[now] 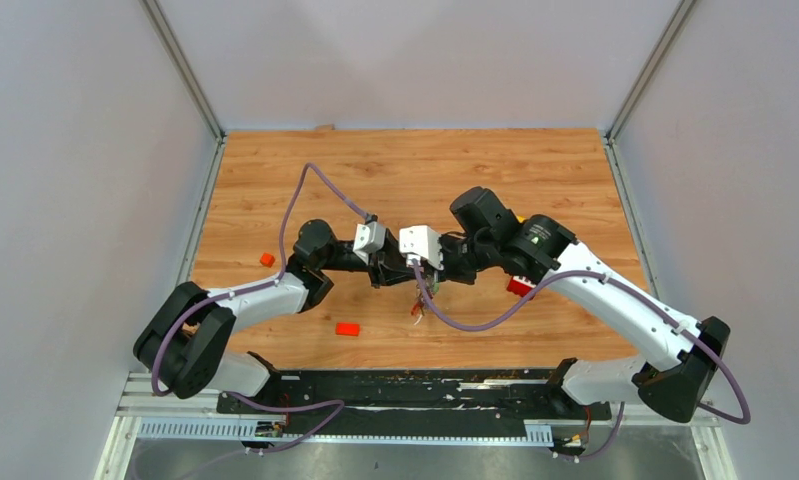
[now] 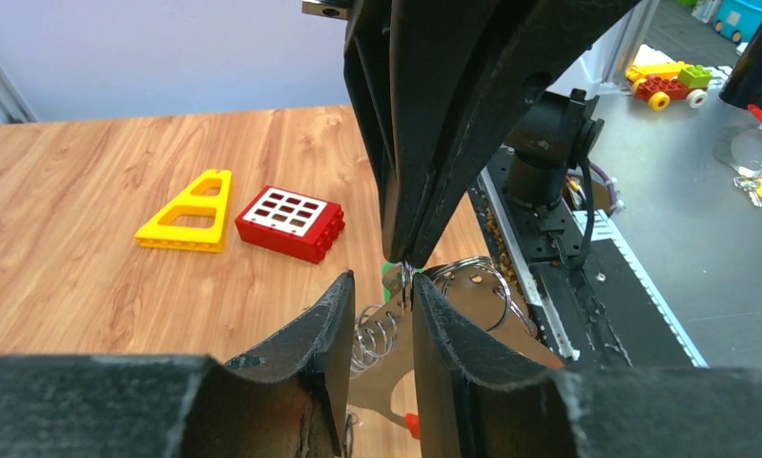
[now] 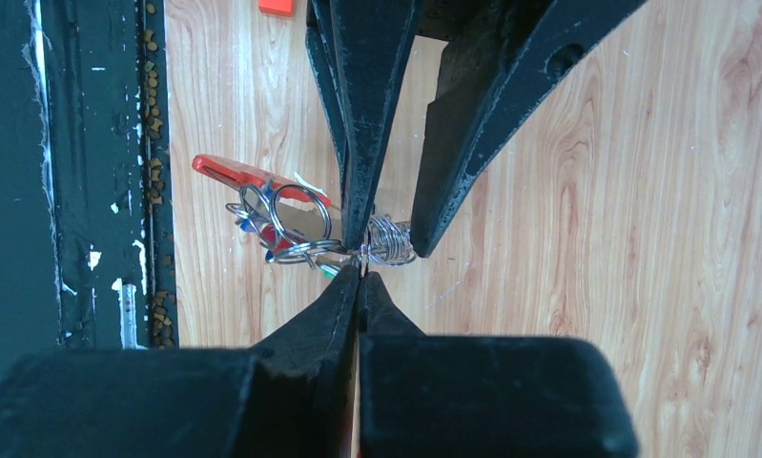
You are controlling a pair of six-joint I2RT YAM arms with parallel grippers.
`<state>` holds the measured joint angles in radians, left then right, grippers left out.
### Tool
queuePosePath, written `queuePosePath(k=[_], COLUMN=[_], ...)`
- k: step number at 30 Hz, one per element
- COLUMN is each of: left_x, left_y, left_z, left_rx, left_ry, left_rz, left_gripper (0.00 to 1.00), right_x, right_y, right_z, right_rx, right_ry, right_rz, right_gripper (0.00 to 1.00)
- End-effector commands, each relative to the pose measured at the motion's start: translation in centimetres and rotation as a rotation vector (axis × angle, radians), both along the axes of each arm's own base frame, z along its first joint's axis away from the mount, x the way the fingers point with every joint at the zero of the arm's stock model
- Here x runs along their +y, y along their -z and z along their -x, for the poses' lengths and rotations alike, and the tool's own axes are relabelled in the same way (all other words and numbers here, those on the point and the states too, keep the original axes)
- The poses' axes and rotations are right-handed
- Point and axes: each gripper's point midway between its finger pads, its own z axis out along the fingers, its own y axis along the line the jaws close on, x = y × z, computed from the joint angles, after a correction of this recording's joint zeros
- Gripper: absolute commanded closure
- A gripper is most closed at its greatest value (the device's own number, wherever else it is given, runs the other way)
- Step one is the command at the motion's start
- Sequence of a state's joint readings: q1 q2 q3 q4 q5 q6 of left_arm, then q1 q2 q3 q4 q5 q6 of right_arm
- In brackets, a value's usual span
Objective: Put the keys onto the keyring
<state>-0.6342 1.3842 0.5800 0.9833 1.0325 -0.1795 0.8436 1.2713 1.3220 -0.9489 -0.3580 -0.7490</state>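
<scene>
Over the middle of the table, my right gripper (image 3: 360, 274) is shut on a thin metal ring of the keyring (image 3: 296, 229). From it hang a red strap (image 3: 234, 172), several steel rings and a wire coil (image 3: 391, 243). Small coloured key tags show in the bunch, one of them green (image 3: 330, 270). My left gripper (image 2: 381, 286) faces the right one, open. Its fingers (image 2: 334, 315) straddle the pinched ring, which lies against the right-hand finger. In the top view the bunch (image 1: 418, 305) dangles below where the left gripper (image 1: 400, 276) and the right gripper (image 1: 433, 276) meet.
A yellow triangular piece (image 2: 191, 212) and a red studded brick with a white top (image 2: 291, 221) lie on the wood behind the right arm. Two small red blocks (image 1: 267, 259) (image 1: 348, 328) lie left of centre. The black base rail (image 1: 415, 390) runs along the near edge.
</scene>
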Motion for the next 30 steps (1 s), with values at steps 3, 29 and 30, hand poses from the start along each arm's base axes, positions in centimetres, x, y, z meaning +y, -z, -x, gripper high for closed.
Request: queuePosePath(k=[3, 29, 30], left_x=[-0.3, -0.4, -0.3], left_y=[-2.1, -1.8, -2.2], left_z=[-0.5, 0.6, 0.9], left_rx=[-0.077, -0.052, -0.055], left_ry=[-0.007, 0.036, 0.039], left_rz=[0.039, 0.049, 0.067], left_gripper=[0.71, 1.00, 1.00], right_x=[0.6, 0.9, 0.8], right_y=[-1.8, -2.1, -2.1], right_z=[-0.6, -0.6, -0.7], right_rx=[-0.060, -0.057, -0.057], right_ry=[0.000, 0.016, 0.021], right_rz=[0.005, -0.005, -0.007], right_gripper=[1.00, 0.97, 0.93])
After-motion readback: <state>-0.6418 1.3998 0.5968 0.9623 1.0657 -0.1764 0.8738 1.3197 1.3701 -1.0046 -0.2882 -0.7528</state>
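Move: The right hand already holds the keyring in its shut fingertips, right at its hand point. For the open left fingers it lies about 1 cm to the right and 1 cm back, level with them. The red-edged metal plate hangs some 4 cm back from the left hand and 4 cm lower. On the table about 20 cm below, the red block lies roughly 9 cm back and 14 cm left, the red window block about 19 cm right and 2 cm ahead. The left fingers, about a third open around the bit of wire sticking out of the right fingertips, close fully and pinch it right against those tips, while the left hand eases only about half a centimetre back towards the robot. The right hand keeps its pinch and stays almost in place, sinking about half a centimetre as it rolls some 5 degrees, its left side dipping; its fingers have not visibly opened. ##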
